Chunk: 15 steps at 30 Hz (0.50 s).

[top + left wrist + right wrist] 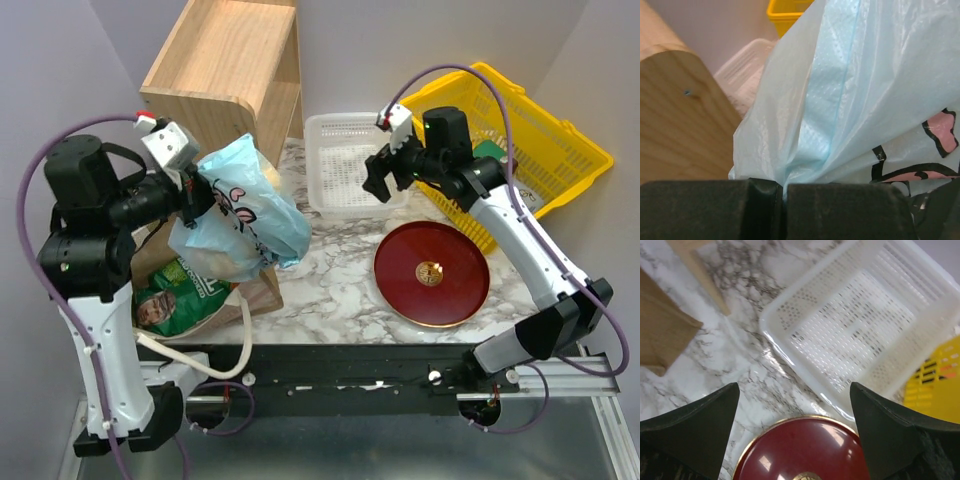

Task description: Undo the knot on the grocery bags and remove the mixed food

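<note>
My left gripper point(196, 196) is shut on a fold of the thin light blue plastic bag point(243, 212), holding it up above the brown paper bag point(262, 288). In the left wrist view the jaws pinch the blue film point(780, 186) tight, and the bag's dark and pink print point(920, 160) hangs to the right. I cannot make out the knot. A green snack packet point(172, 302) lies in the paper bag's mouth, and a cream rope handle point(200, 362) trails toward the front. My right gripper point(378, 182) hangs open and empty over the marble between the white basket and the red plate.
A wooden shelf point(225, 60) stands at the back left, close behind the blue bag. A white perforated basket point(345, 150) sits mid-back, a red plate point(430, 272) at the centre right, and a yellow basket point(545, 150) at the back right.
</note>
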Each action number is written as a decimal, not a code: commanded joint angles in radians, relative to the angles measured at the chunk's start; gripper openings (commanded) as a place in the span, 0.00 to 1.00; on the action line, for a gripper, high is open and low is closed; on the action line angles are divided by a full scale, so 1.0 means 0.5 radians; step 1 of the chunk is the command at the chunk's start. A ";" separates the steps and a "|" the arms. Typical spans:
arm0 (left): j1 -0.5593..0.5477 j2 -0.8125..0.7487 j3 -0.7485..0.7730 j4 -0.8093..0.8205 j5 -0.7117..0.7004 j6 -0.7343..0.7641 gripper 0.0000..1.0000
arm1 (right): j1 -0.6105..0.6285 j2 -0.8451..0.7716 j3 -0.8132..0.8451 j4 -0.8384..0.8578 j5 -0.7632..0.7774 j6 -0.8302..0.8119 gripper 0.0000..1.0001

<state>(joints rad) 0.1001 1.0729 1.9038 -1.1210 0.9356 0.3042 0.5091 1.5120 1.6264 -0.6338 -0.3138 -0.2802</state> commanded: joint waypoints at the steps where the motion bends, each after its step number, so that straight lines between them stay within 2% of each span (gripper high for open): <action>1: -0.194 0.020 -0.254 0.713 0.246 -0.544 0.00 | -0.174 -0.143 -0.096 -0.064 0.127 0.064 1.00; 3: -0.511 0.081 -0.252 0.684 0.106 -0.440 0.00 | -0.251 -0.204 -0.175 -0.079 0.134 0.057 1.00; 5: -0.681 0.133 -0.243 0.631 0.031 -0.379 0.00 | -0.294 -0.275 -0.243 -0.076 0.155 0.057 1.00; 6: -0.867 0.173 -0.249 0.628 -0.030 -0.345 0.00 | -0.318 -0.299 -0.304 -0.079 0.158 0.057 1.00; 10: -1.199 0.247 -0.435 0.655 -0.275 -0.210 0.00 | -0.352 -0.395 -0.454 -0.082 0.167 0.039 1.00; 15: -1.378 0.293 -0.736 0.769 -0.518 -0.112 0.00 | -0.365 -0.496 -0.571 -0.101 0.170 0.036 1.00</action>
<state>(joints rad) -0.5365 1.1946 1.6260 -0.7967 0.8223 0.1917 0.3340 1.3090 1.3811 -0.6544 -0.2501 -0.2619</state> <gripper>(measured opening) 0.012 0.997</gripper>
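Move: The left hand already holds the blue bag of mixed food by its gathered neck; clear tabletop lies about 18 cm to its right, 10 cm ahead and 45 cm below. The red plate is some 44 cm right and 14 cm ahead of this hand, the paper grocery bag about 10 cm left and 10 cm ahead, both well below. From the empty right hand that clear tabletop is roughly 14 cm left, 6 cm back and 30 cm down. Left hand carries the blue bag some 14 cm right, sinking towards clear tabletop; open right hand withdraws right. ##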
